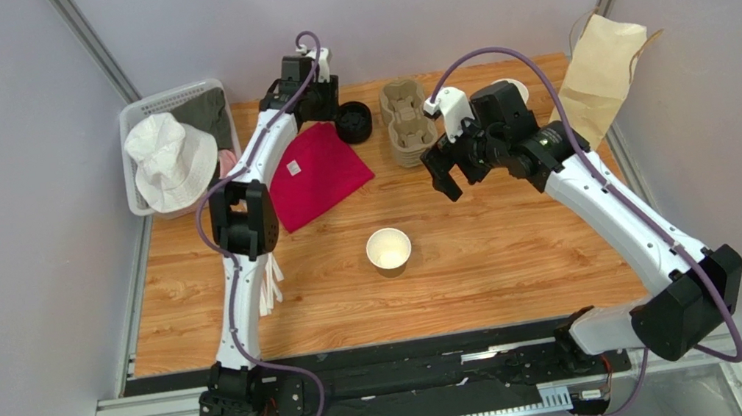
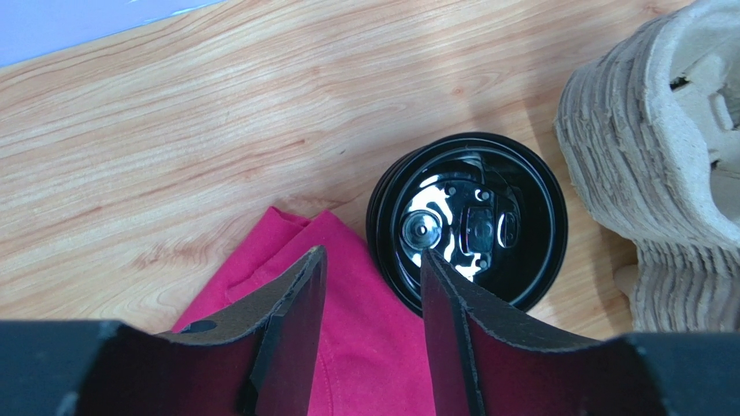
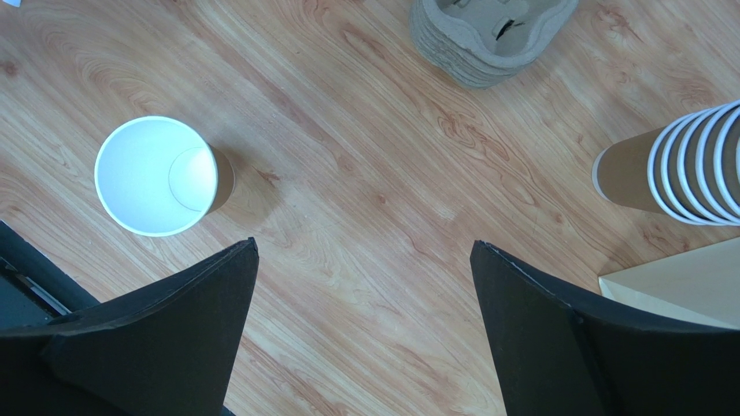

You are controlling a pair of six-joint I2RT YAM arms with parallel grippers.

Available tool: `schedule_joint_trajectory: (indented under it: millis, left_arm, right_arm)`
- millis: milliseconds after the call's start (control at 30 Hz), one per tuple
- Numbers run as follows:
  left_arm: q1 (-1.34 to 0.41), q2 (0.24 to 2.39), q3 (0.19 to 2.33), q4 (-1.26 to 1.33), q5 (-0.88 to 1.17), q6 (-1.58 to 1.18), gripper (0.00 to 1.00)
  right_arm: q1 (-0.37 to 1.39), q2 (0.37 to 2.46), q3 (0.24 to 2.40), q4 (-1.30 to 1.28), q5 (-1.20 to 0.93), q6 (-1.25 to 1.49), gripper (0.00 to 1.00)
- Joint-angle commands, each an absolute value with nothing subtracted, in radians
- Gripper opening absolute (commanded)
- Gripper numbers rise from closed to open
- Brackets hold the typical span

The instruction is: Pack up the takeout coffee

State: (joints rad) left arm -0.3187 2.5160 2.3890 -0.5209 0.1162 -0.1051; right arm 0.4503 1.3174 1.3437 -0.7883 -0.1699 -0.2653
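Observation:
No cup with a lid on shows, so the takeout coffee is the paper cup mid-table, still without its lid. A lidless brown paper cup (image 1: 389, 250) (image 3: 152, 178) with a white inside stands upright mid-table. A stack of glossy black lids (image 1: 354, 121) (image 2: 486, 217) sits at the back. My left gripper (image 1: 323, 102) (image 2: 373, 251) hangs over it, partly open. One finger overlaps the lids' near rim and the other is over a red cloth (image 1: 314, 172) (image 2: 347, 347). My right gripper (image 1: 456, 167) (image 3: 364, 244) is wide open over bare wood, right of the cup, holding nothing.
Stacked pulp cup carriers (image 1: 407, 122) (image 2: 660, 147) (image 3: 491, 35) lie right of the lids. A stack of lidless paper cups (image 3: 677, 169) and a kraft paper bag (image 1: 600, 71) are at the back right. A white basket (image 1: 169, 93) holding a white hat stands at the back left.

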Motion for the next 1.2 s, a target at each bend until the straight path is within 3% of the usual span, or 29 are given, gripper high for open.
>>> schedule_joint_trajectory:
  millis: [0, 433, 867, 1067, 1167]
  left_arm:
    - [-0.327, 2.537, 2.450, -0.465, 0.100, -0.091, 0.52]
    - [-0.359, 2.576, 2.470, -0.451, 0.040, -0.035, 0.41]
    - [-0.360, 2.592, 2.474, -0.443, 0.003, -0.032, 0.42]
    - [-0.360, 2.592, 2.474, -0.445, 0.003, -0.026, 0.26]
    - [-0.360, 2.588, 2.473, -0.442, 0.002, -0.031, 0.23]
  right_arm:
    - [0.448, 1.331, 1.387, -0.770, -0.189, -0.249, 1.00]
    - [0.446, 1.328, 1.397, -0.781, -0.181, -0.253, 1.00]
    - [0.446, 1.327, 1.399, -0.787, -0.190, -0.253, 1.00]
    - [0.446, 1.335, 1.402, -0.787, -0.195, -0.249, 1.00]
    - [0.446, 1.336, 1.401, -0.787, -0.198, -0.249, 1.00]
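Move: The black lids sit about 5 cm to the right of the left hand, level with it front to back and some 3 cm below. The grey cup carriers stand another 12 cm to the right of the lids and about 2 cm nearer the base; the red cloth lies 7 cm left of the hand, 11 cm back and 5 cm lower. From the idle right hand the lids are roughly 31 cm ahead, 17 cm to the left and 15 cm below. The left rim of the black lids is what the left hand settles over: it sinks about 2.5 cm, easing some 1 cm right and 1 cm forward early on, while rolling about 5 degrees so its left side rises. The half-open fingers narrow to about a quarter open, one tip inside the rim and the other outside, between lids and red cloth; a firm pinch can't be seen yet. ##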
